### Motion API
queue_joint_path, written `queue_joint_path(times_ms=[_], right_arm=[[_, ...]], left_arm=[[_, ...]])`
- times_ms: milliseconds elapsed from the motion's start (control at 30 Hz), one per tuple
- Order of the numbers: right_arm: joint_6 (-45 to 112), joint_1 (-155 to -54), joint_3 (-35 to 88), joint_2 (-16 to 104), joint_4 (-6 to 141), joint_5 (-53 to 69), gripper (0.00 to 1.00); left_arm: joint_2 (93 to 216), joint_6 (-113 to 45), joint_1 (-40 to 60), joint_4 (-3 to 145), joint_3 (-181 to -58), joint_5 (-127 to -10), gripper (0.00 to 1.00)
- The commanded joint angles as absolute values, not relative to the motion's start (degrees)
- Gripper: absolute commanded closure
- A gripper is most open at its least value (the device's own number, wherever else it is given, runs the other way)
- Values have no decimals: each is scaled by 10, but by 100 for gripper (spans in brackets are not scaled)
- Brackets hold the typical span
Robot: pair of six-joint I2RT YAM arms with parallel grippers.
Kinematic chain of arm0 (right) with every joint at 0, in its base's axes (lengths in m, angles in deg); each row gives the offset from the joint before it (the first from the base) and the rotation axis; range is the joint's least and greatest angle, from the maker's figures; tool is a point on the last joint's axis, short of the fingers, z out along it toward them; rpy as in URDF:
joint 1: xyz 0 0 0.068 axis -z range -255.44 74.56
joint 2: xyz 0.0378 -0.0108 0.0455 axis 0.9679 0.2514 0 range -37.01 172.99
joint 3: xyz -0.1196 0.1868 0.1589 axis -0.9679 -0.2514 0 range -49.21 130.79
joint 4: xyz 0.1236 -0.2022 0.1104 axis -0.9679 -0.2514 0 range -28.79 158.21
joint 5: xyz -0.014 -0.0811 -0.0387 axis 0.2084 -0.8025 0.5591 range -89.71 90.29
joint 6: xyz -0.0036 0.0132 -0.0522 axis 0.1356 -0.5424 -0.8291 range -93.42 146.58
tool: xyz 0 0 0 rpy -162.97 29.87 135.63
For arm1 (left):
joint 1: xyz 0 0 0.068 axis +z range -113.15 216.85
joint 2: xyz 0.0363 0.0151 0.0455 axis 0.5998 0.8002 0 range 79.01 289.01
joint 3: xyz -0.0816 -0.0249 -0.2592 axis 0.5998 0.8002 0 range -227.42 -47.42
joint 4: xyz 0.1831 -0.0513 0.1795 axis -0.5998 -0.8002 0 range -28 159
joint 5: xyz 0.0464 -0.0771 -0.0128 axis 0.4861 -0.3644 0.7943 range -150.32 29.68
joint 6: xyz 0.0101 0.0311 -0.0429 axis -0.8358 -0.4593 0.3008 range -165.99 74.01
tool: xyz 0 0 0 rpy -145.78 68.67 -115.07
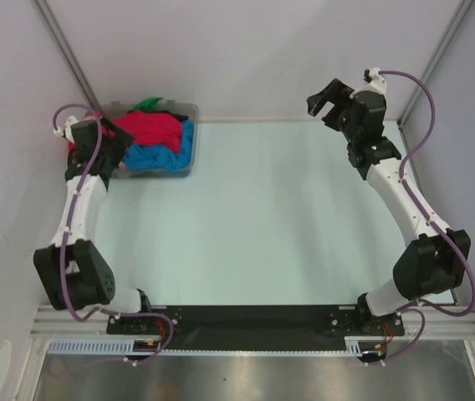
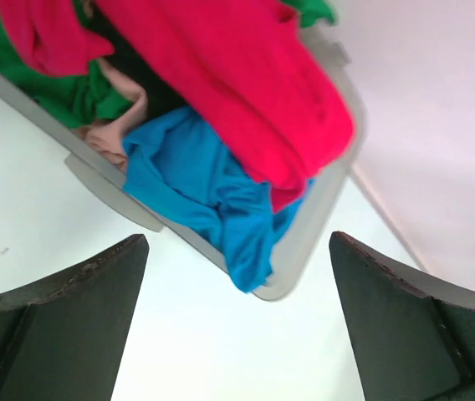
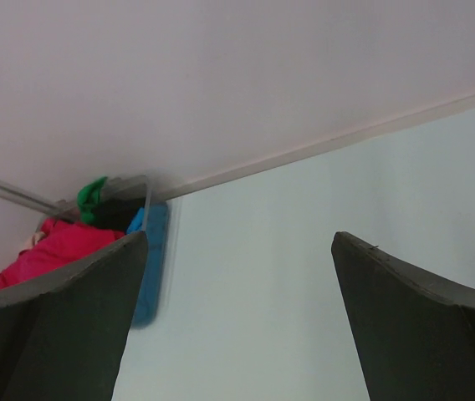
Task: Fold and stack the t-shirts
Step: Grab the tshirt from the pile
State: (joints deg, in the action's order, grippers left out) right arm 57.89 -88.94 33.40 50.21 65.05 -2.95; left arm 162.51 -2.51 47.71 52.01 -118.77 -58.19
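Note:
The t-shirts lie heaped in a clear grey bin (image 1: 189, 138) at the table's back left. A large red t-shirt (image 1: 150, 128) (image 2: 246, 92) lies on top, and a blue one (image 1: 160, 156) (image 2: 204, 180) spills over the rim. Green (image 2: 20, 67), peach-pink (image 2: 108, 125) and black (image 2: 150, 88) ones show beneath. My left gripper (image 1: 120, 150) (image 2: 237, 238) hovers open at the bin's left side, holding nothing. My right gripper (image 1: 328, 100) (image 3: 239, 236) is raised at the back right, open and empty, facing the far bin (image 3: 150, 209).
Pale walls close in the table (image 1: 263, 217) at the back and on both sides. A metal frame post (image 1: 66, 50) runs up behind the bin. Both arm bases sit on the black rail (image 1: 254, 317) at the near edge.

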Motion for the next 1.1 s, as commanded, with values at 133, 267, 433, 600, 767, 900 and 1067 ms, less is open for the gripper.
queue_joint_path(times_ms=[133,267,433,600,767,900,1067], right_arm=[[558,-879,326,491,669,-3,0],[551,-882,287,464,694,18,0],[543,-879,243,429,705,15,0],[537,-877,223,419,707,19,0],[518,-875,243,420,690,12,0],[503,-874,247,417,665,4,0],[497,-872,244,412,660,-18,0]], left_arm=[[1585,-56,474,565,-1171,-660,2],[1596,-38,475,570,-1169,-662,2],[1638,-6,481,570,-1202,-641,2],[1735,26,487,578,-1294,-617,5],[1823,56,489,585,-1365,-604,7],[1867,66,491,558,-1408,-566,7],[1904,75,500,547,-1433,-542,9]])
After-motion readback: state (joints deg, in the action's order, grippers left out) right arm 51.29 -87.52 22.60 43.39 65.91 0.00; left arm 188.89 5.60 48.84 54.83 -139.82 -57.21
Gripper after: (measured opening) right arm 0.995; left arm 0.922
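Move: The red t-shirt in the bin lies about 16 cm ahead of the left hand, 7 cm to its right and 12 cm below. The blue t-shirt sits roughly 9 cm ahead and 11 cm right, slightly lower; the green t-shirt is some 26 cm ahead and 7 cm right. From the right hand, the red t-shirt is about 12 cm ahead, 56 cm left and 23 cm below. Open left hand lifts briefly, then reaches 11 cm forward and down towards the red t-shirt; right eases back-down. ##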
